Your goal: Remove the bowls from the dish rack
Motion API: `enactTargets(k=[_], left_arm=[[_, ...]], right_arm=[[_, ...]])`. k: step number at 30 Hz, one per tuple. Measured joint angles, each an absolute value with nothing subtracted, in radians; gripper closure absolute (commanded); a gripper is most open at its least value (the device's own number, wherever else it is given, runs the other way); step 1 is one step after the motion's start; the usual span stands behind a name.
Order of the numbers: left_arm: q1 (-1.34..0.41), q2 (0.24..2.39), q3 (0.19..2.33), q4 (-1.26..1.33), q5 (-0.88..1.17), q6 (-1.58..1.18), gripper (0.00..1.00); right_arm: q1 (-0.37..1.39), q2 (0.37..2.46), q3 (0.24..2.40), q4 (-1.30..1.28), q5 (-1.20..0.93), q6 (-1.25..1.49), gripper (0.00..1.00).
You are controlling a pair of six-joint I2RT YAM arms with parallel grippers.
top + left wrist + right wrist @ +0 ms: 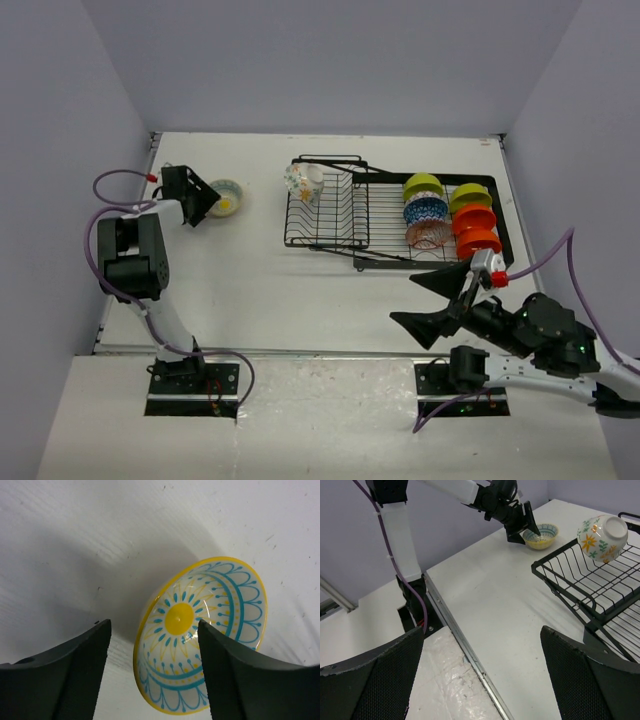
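Observation:
A white bowl with a yellow inside and blue pattern [200, 630] sits upright on the table [260, 270] at the far left. My left gripper [154, 625] is open, its fingers standing either side of that bowl's near rim. In the top view the left gripper [210, 200] is just left of the bowl [227, 197]. The black wire dish rack [330, 215] holds a white floral bowl [303, 182] tipped at its left end. Lime green [423, 186], blue-patterned [425, 209], pinkish [428, 234] and orange [476, 230] bowls stand on edge at its right end. My right gripper [481, 630] hangs open and empty near the front edge, short of the rack.
The rack's raised front corner [560, 587] lies left of my right gripper, with the floral bowl [601, 537] above it. Purple-grey walls close the table on three sides. A metal strip [465, 655] marks the table's near edge.

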State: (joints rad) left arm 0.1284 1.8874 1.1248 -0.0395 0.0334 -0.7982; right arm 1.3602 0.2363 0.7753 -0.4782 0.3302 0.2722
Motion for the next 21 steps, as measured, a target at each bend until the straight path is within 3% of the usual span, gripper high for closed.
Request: enactTargets(k=[3, 5, 12, 15, 21], left_arm=[[0.128, 1.846, 1.08, -0.017, 0.039, -0.811, 0.16], [0.128, 1.805, 1.066, -0.019, 0.041, -0.818, 0.01], [0.11, 1.5, 1.0, 0.01, 0.06, -0.814, 0.0], [0.022, 1.358, 0.977, 0.11, 0.156, -0.768, 0.0], [-0.141, 1.486, 0.988, 0.523, 0.584, -0.876, 0.0]], right_arm=[[1.36, 0.247, 0.775, -0.479, 0.33, 0.272, 0.01], [1.36, 0.253, 0.776, -0.479, 0.33, 0.272, 0.01], [1.358, 0.303, 0.781, -0.479, 0.375, 0.277, 0.01], [1.358, 0.358, 0.783, -0.479, 0.416, 0.289, 0.01], [1.358, 0.497, 0.803, -0.474, 0.423, 0.315, 0.01]])
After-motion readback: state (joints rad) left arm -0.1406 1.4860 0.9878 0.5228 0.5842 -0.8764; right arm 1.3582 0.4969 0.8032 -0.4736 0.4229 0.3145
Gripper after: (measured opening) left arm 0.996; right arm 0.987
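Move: The floral bowl, lying on its side in the dish rack, is roughly 30 cm to the left hand's right, some 4 cm farther ahead and about 5 cm higher. The yellow-rimmed bowl stands on the table right at this hand, its middle about 5 cm right, 2 cm ahead and a little below; the rack's left section centres some 37 cm right, 1 cm ahead. From the right hand the floral bowl is roughly 42 cm ahead, 24 cm left and 22 cm lower. The yellow-rimmed bowl's rim comes free as the left fingers finish opening wide and rise, straight up at first, about 25 cm in all. The left hand then sweeps some 20 cm right towards the floral bowl, easing back a little, while its fingers tip up and swing clockwise, each some 45 degrees. The open right hand drifts about 4 cm left and down, also slightly forward. ##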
